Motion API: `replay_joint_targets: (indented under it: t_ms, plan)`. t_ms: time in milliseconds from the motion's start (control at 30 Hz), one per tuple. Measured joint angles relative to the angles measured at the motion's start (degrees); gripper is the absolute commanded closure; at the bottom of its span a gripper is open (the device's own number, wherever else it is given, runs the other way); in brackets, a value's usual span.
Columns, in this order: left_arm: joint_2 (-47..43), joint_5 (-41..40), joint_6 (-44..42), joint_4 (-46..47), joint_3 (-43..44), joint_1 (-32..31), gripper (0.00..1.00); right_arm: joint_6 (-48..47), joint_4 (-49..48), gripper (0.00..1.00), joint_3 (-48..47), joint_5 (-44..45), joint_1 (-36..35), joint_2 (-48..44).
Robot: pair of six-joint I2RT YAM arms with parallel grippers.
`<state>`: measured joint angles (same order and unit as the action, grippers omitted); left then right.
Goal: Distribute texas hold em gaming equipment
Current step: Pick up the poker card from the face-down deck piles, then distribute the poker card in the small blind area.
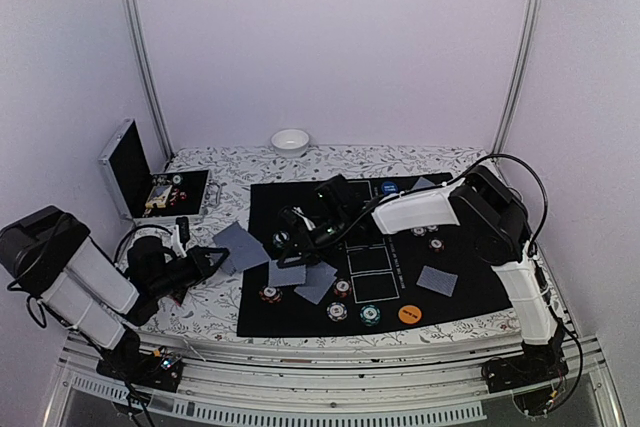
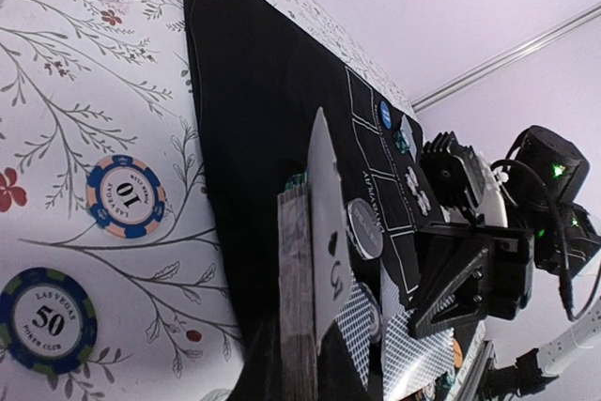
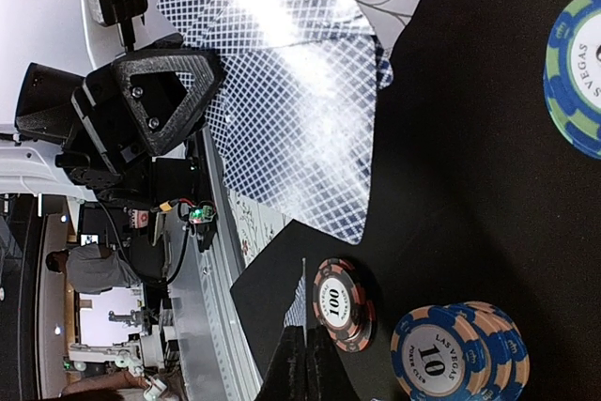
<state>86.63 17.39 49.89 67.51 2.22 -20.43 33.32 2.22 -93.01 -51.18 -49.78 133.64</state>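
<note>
My left gripper (image 1: 213,261) is shut on a deck of grey-blue-backed playing cards (image 2: 299,279), seen edge-on in the left wrist view with one card (image 2: 329,204) sticking out beside it. My right gripper (image 1: 285,240) reaches over the left part of the black mat (image 1: 470,292). Its fingers (image 3: 324,368) are shut on a single card (image 3: 304,302), held edge-on just above the mat beside a red-black 100 chip (image 3: 338,302). Face-down cards (image 3: 300,110) lie nearby. Poker chips (image 1: 338,311), an orange button (image 1: 409,314) and a blue button (image 1: 388,188) lie on the mat.
An open silver case (image 1: 130,172) with chips stands at the back left, and a white bowl (image 1: 290,141) at the back centre. Two chips, a 10 (image 2: 125,196) and a 50 (image 2: 47,319), lie on the floral cloth left of the mat. Another card (image 1: 437,280) lies at the right.
</note>
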Motion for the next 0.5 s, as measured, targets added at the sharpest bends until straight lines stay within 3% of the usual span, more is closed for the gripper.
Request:
replay_joint_targets:
  t_ms: [300,500]
  plan:
    - [-5.29,-0.35,-2.86,-6.25,-0.04,0.96,1.0,-1.95,2.71,0.98,1.53,0.04,3.45,-6.86]
    - [-10.86,-1.11,-5.01,-10.88,-0.02,1.11,1.0,-6.38,5.38,0.98,5.51,5.11,16.17,-20.13]
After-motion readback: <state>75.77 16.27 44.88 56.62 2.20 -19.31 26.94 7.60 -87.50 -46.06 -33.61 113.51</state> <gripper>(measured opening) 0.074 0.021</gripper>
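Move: The right hand already pinches one face-down card, about 9 cm to the right of the fanned cards kept in the left gripper. The face-down card at the mat's far right corner lies some 25 cm ahead of this hand, 31 cm to its right and 8 cm below; the blue disc is level with that card but 9 cm nearer, and the dealer button is 8 cm ahead and 5 cm right of the hand. From the left hand the far card is about 23 cm ahead and 44 cm right. Still pinching its single card, the right hand first lifts almost straight up, then sweeps ever faster up, forward and to the right by about 12 cm each way, out past the dealer button and towards the face-down card at the far right corner. Its wrist swings some 15 to 20 degrees clockwise with the fingers kept shut, while the left gripper keeps its hold on the fanned cards and rises only about a centimetre. ##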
